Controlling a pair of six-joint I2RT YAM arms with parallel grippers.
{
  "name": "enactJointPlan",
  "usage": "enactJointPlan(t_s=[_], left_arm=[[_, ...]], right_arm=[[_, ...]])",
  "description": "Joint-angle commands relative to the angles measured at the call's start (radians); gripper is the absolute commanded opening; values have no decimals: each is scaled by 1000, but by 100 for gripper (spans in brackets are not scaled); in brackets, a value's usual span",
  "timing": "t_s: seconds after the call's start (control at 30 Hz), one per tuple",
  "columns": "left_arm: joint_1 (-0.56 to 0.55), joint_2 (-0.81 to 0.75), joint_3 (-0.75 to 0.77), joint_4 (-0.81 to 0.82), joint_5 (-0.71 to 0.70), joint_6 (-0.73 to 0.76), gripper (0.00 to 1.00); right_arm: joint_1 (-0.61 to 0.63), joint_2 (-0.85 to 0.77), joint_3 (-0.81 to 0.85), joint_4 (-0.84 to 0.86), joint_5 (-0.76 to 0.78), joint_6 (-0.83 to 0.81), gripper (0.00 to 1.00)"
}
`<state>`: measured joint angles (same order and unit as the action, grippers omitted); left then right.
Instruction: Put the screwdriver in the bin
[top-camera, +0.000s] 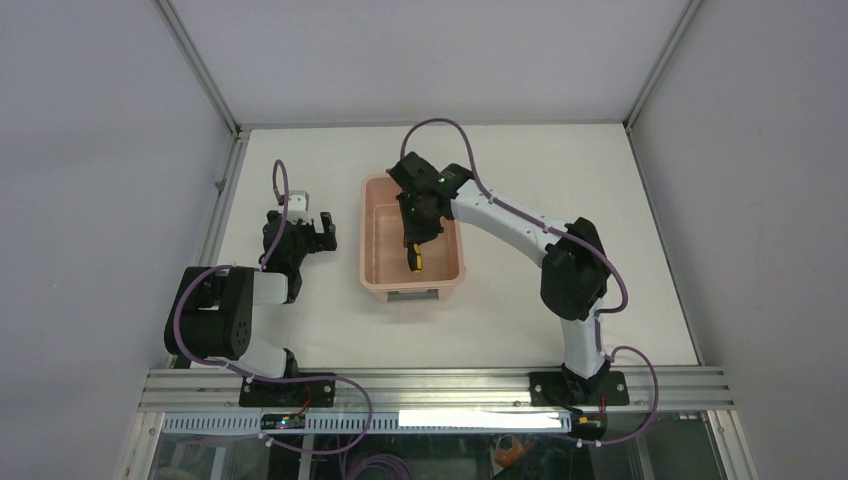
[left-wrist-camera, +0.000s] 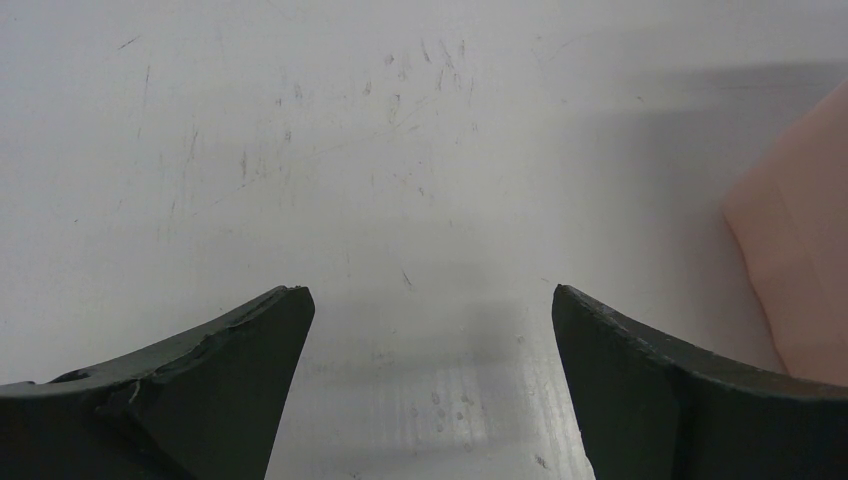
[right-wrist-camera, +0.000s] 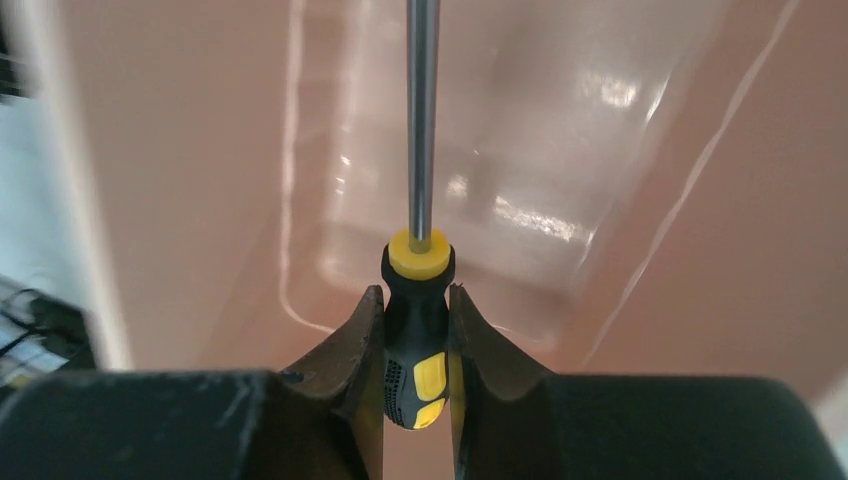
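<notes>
The salmon-pink bin (top-camera: 366, 245) stands in the middle of the table. My right gripper (top-camera: 416, 236) reaches down into it and is shut on the screwdriver (top-camera: 415, 260). In the right wrist view the jaws (right-wrist-camera: 416, 292) clamp the yellow-and-black handle of the screwdriver (right-wrist-camera: 418, 255). Its thin metal shaft points back toward the camera over the floor of the bin (right-wrist-camera: 180, 150). My left gripper (top-camera: 325, 232) hovers over the table just left of the bin. It stands open (left-wrist-camera: 430, 292) with nothing between its fingers. A pink corner of the bin (left-wrist-camera: 800, 260) shows at the right.
White table (top-camera: 520, 300) with grey enclosure walls and a metal frame rail (top-camera: 215, 215) along its left edge. The left arm's elbow (top-camera: 215, 315) rests near the front left corner.
</notes>
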<state>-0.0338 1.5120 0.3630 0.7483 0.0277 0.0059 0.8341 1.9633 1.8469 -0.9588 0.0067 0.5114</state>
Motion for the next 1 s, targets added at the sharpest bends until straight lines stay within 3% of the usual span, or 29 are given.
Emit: enactJointPlan(t_s=[0.0,0.27,0.33,0.47,0.57,0.8,0.87,0.93,0.97], left_arm=[[-10,-4,17,62,8,-15,99],[-11,-4,18,63,9,-15,99],[-9,-4,17,62,9,-15,99],[-10,-5,18,63,9,-15,99],[-10,-5,17,62,8,-15,99],[-11,-5,18,62,9,-15,99],[-10,-4,17,62,9,-15,99],[-10,-4,17,62,9,-15,99],[-11,-4,17,63,9,-15,99]], right_arm=[[32,21,-125,122,76,72,0],[47,95,-268,233,112,126,2],[50,98,-275,233,133,134,13],[51,76,-271,218,171,143,45],[52,42,-251,204,179,136,60],[63,-47,-102,74,218,66,68],[62,-72,-40,23,217,33,79],[62,-106,17,-20,205,-12,99],[61,-125,31,-31,197,-39,99]])
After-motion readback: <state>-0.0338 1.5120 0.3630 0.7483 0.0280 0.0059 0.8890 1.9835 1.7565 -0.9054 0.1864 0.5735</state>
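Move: The screwdriver is already pinched by its handle in the right hand, which hangs over the bin: the bin's middle lies roughly 3 cm ahead of it, level sideways, and about 9 cm below. The bin's near handle is some 10 cm back and 5 cm lower, the far handle about 17 cm ahead, 1 cm to the left and also 5 cm lower. From the idle left hand the bin's middle is about 25 cm to the right, 3 cm back and 2 cm higher. The screwdriver is carried down into the bin, some 12 cm and drifting a little back and right, while the right wrist tips so the fingers point more steeply down. Near the bottom the fingers open wide and let go of the handle, then the empty hand climbs back about 9 cm, easing forward over the bin. ##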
